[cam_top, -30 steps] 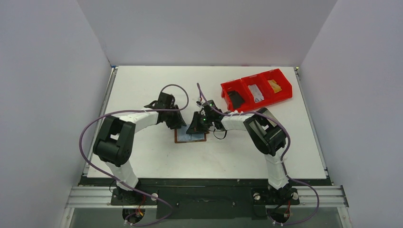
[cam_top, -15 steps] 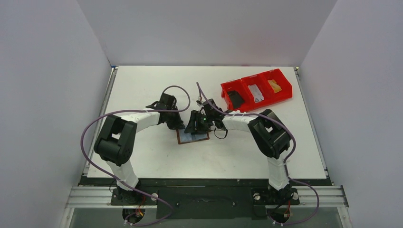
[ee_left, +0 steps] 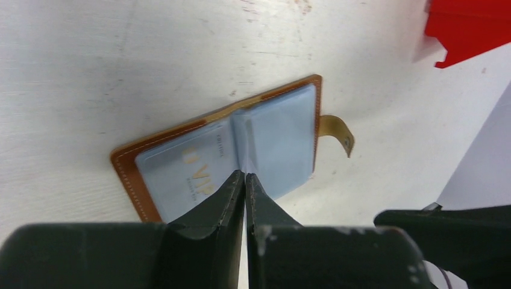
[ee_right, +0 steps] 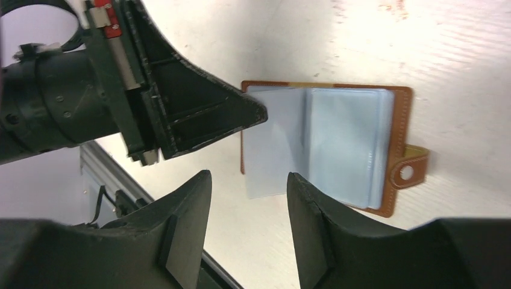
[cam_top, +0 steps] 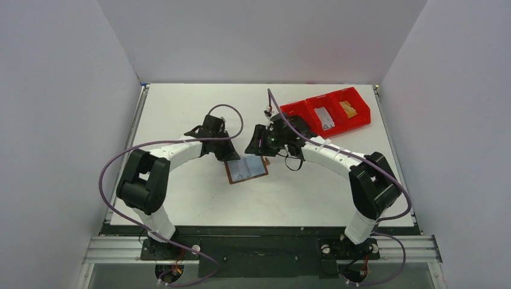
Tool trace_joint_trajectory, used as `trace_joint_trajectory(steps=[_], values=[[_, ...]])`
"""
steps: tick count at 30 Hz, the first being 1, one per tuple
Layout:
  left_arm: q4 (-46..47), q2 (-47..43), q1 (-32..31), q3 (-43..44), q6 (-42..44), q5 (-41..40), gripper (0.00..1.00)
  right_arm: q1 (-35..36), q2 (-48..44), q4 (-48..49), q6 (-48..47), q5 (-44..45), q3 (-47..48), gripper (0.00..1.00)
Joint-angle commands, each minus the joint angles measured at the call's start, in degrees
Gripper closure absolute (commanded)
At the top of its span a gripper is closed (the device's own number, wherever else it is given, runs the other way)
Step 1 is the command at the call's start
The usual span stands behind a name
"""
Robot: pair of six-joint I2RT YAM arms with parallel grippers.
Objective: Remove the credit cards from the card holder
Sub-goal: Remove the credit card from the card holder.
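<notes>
The brown card holder (cam_top: 247, 169) lies open on the table, pale blue pockets up, its tab (ee_right: 407, 170) sticking out at one side. My left gripper (ee_left: 244, 175) is shut on a thin inner leaf (ee_right: 272, 147) at the fold, and the leaf stands lifted. A pale credit card (ee_left: 194, 173) with gold lettering shows inside one pocket. My right gripper (ee_right: 250, 176) hangs open well above the table, with nothing between its fingers. From above, the left gripper (cam_top: 228, 155) sits at the holder's far edge and the right gripper (cam_top: 256, 144) just behind it.
A red three-compartment bin (cam_top: 364, 105) stands at the back right, with a black card (cam_top: 298, 126), a grey one (cam_top: 326, 117) and a yellowish one (cam_top: 347, 108) in it. Its corner (ee_left: 470, 30) shows in the left wrist view.
My right gripper opened and drew back up and to the right, off the holder. The left gripper closed on the inner leaf. The holder turned slightly and shifted right.
</notes>
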Motion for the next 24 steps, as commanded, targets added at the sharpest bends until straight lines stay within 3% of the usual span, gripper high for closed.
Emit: trace_joint_trajectory(steps=[1, 24], values=[[1.82, -0.46, -1.71, 3.85, -2.08, 2.76, 0.96, -1.09, -3.06, -2.8, -2.11, 5.27, -1.76, 0.54], [6.85, 8.96, -6.16, 10.27, -3.73, 5.34, 0.49, -2.36, -10.76, -7.94, -3.14, 14.5, -4.72, 0.55]])
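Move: From the left hand, the right half of the card holder is about 7 cm to the right, 1 cm back and 3 cm lower. The holder's VIP half lies almost underneath the left hand, some 3 cm back, and its leather tab is about 11 cm to the right and 1 cm ahead. From the raised right hand, that right half is about 11 cm below, 2 cm right and 1 cm back. Rightward in a low arch, the empty left hand crosses about 6 cm towards the holder's right half, rising some 2 cm then sinking back, while its nearly shut fingers spread to about half open. The right hand draws away rightward about 6 cm, dipping briefly and climbing again, wrist turning somewhat clockwise, fingers still open and empty. ##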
